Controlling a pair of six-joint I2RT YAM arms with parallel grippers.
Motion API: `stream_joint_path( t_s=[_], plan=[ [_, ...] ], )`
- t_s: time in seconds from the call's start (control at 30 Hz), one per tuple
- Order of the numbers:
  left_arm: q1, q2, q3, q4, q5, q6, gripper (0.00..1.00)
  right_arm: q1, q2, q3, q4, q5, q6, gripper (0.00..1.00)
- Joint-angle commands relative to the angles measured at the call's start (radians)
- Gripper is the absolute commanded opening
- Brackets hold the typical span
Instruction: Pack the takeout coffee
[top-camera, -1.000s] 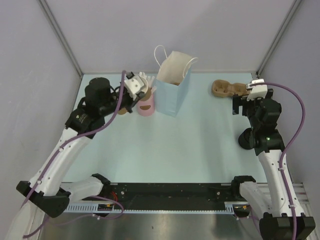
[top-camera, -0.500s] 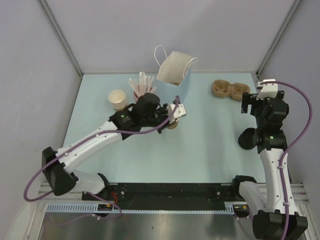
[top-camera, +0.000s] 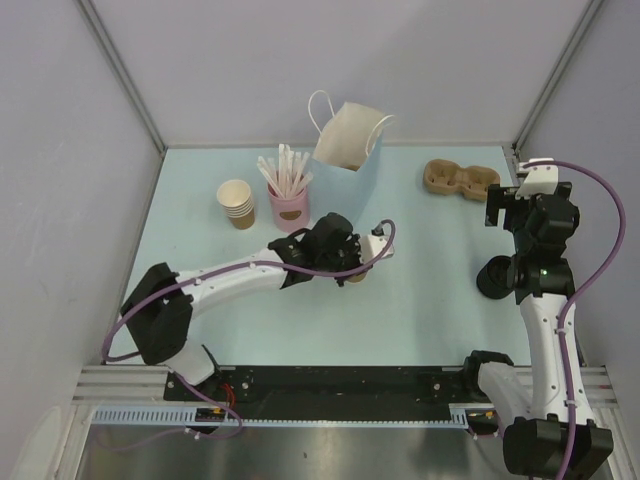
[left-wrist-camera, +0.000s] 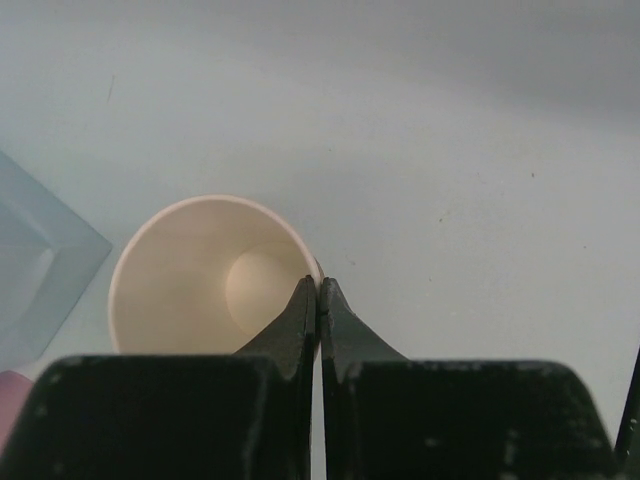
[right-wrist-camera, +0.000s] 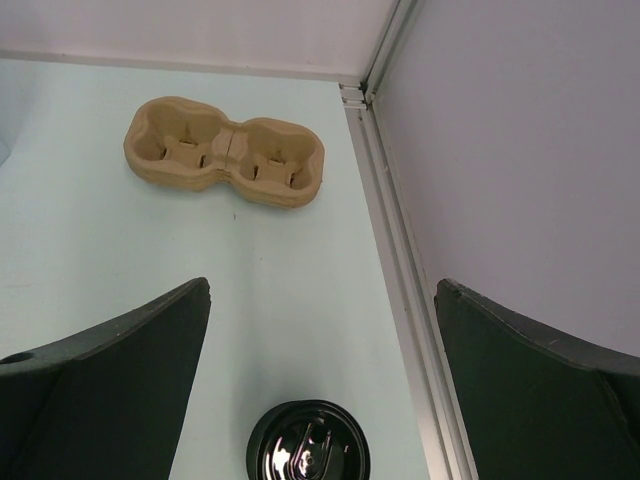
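Observation:
An open-topped tan paper cup (left-wrist-camera: 190, 285) with no lid stands or hangs in front of the pale blue paper bag (top-camera: 345, 170). My left gripper (left-wrist-camera: 318, 287) is shut on its right rim, one finger inside and one outside. From above, that left gripper (top-camera: 353, 267) sits mid-table over the cup (top-camera: 356, 276). A round black lid (right-wrist-camera: 308, 448) lies near the right wall. My right gripper (right-wrist-camera: 322, 285) hovers open above the lid, touching nothing. In the top view the lid (top-camera: 494, 278) is partly behind the right arm. No takeout coffee with its lid on is in view.
A pink cup with white straws (top-camera: 290, 205) and a stack of tan cups (top-camera: 237, 203) stand at the back left. A moulded two-cup carrier (right-wrist-camera: 225, 150) lies at the back right near the wall rail (right-wrist-camera: 385, 230). The bag's corner (left-wrist-camera: 40, 270) is close to the held cup.
My left arm has swung from the back left, beside the pink cup, to the middle of the table with the lidless cup pinched. The right gripper shifted slightly back and right.

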Motion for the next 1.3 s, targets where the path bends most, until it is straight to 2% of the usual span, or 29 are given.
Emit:
stream_joint_path(
  t_s=[0.0, 0.27, 0.47, 0.57, 0.6, 0.7, 0.93, 1.0, 1.03, 1.13, 1.2, 1.27],
  plan=[
    [-0.01, 0.036, -0.015, 0.16, 0.019, -0.045, 0.0, -0.006, 0.006, 0.005, 0.031, 0.007, 0.004, 1.0],
    [-0.01, 0.1, -0.041, 0.228, 0.038, -0.073, 0.01, 0.011, 0.02, 0.005, 0.031, 0.013, -0.007, 1.0],
    [-0.01, 0.106, -0.069, 0.229, 0.041, -0.076, 0.05, 0.023, 0.023, 0.005, 0.033, 0.019, -0.011, 1.0],
    [-0.01, 0.094, -0.075, 0.229, 0.041, -0.079, 0.14, 0.025, 0.023, 0.005, 0.033, 0.021, -0.01, 1.0],
    [-0.01, 0.089, -0.075, 0.229, 0.039, -0.078, 0.23, 0.025, 0.022, 0.005, 0.031, 0.019, -0.011, 1.0],
    [-0.01, 0.074, -0.068, 0.229, 0.035, -0.079, 0.4, 0.025, 0.02, 0.005, 0.033, 0.017, -0.008, 1.0],
    [-0.008, 0.011, 0.003, 0.185, 0.009, -0.058, 0.62, 0.013, 0.025, 0.005, 0.025, -0.001, -0.007, 1.0],
    [-0.002, -0.013, 0.033, 0.151, 0.0, -0.05, 0.69, -0.001, 0.032, 0.005, 0.01, -0.047, -0.007, 1.0],
    [0.002, -0.048, 0.043, 0.14, -0.002, -0.05, 0.71, -0.027, 0.035, 0.005, 0.004, -0.094, -0.013, 1.0],
    [0.025, -0.133, 0.069, 0.093, -0.007, -0.044, 0.88, -0.093, 0.051, 0.014, -0.03, -0.169, -0.031, 1.0],
    [0.05, -0.187, 0.057, 0.076, -0.011, -0.027, 0.99, -0.106, 0.065, 0.029, -0.083, -0.159, -0.063, 1.0],
    [0.07, -0.259, 0.043, 0.068, -0.031, -0.016, 0.99, -0.107, 0.065, 0.029, -0.134, -0.131, -0.13, 1.0]
  ],
)
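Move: The left gripper already holds a paper cup by the near side of its rim. The bare table spot for the cup lies about 4 cm ahead, 5 cm right and 12 cm below that gripper. From the left gripper, the paper bag stands about 25 cm ahead and 1 cm right, at its height; the pink straw pot about 21 cm ahead, 13 cm left, 7 cm below. From the right gripper, the spot lies about 39 cm left, 5 cm back and 28 cm below. Bring the left gripper down about 4 cm, easing slightly right, to set the held paper cup on the open table in front of the paper bag. Pause there and open the fingers wide to let go of the rim, then lift straight up and clear, some 9 cm, still opening as you rise. ##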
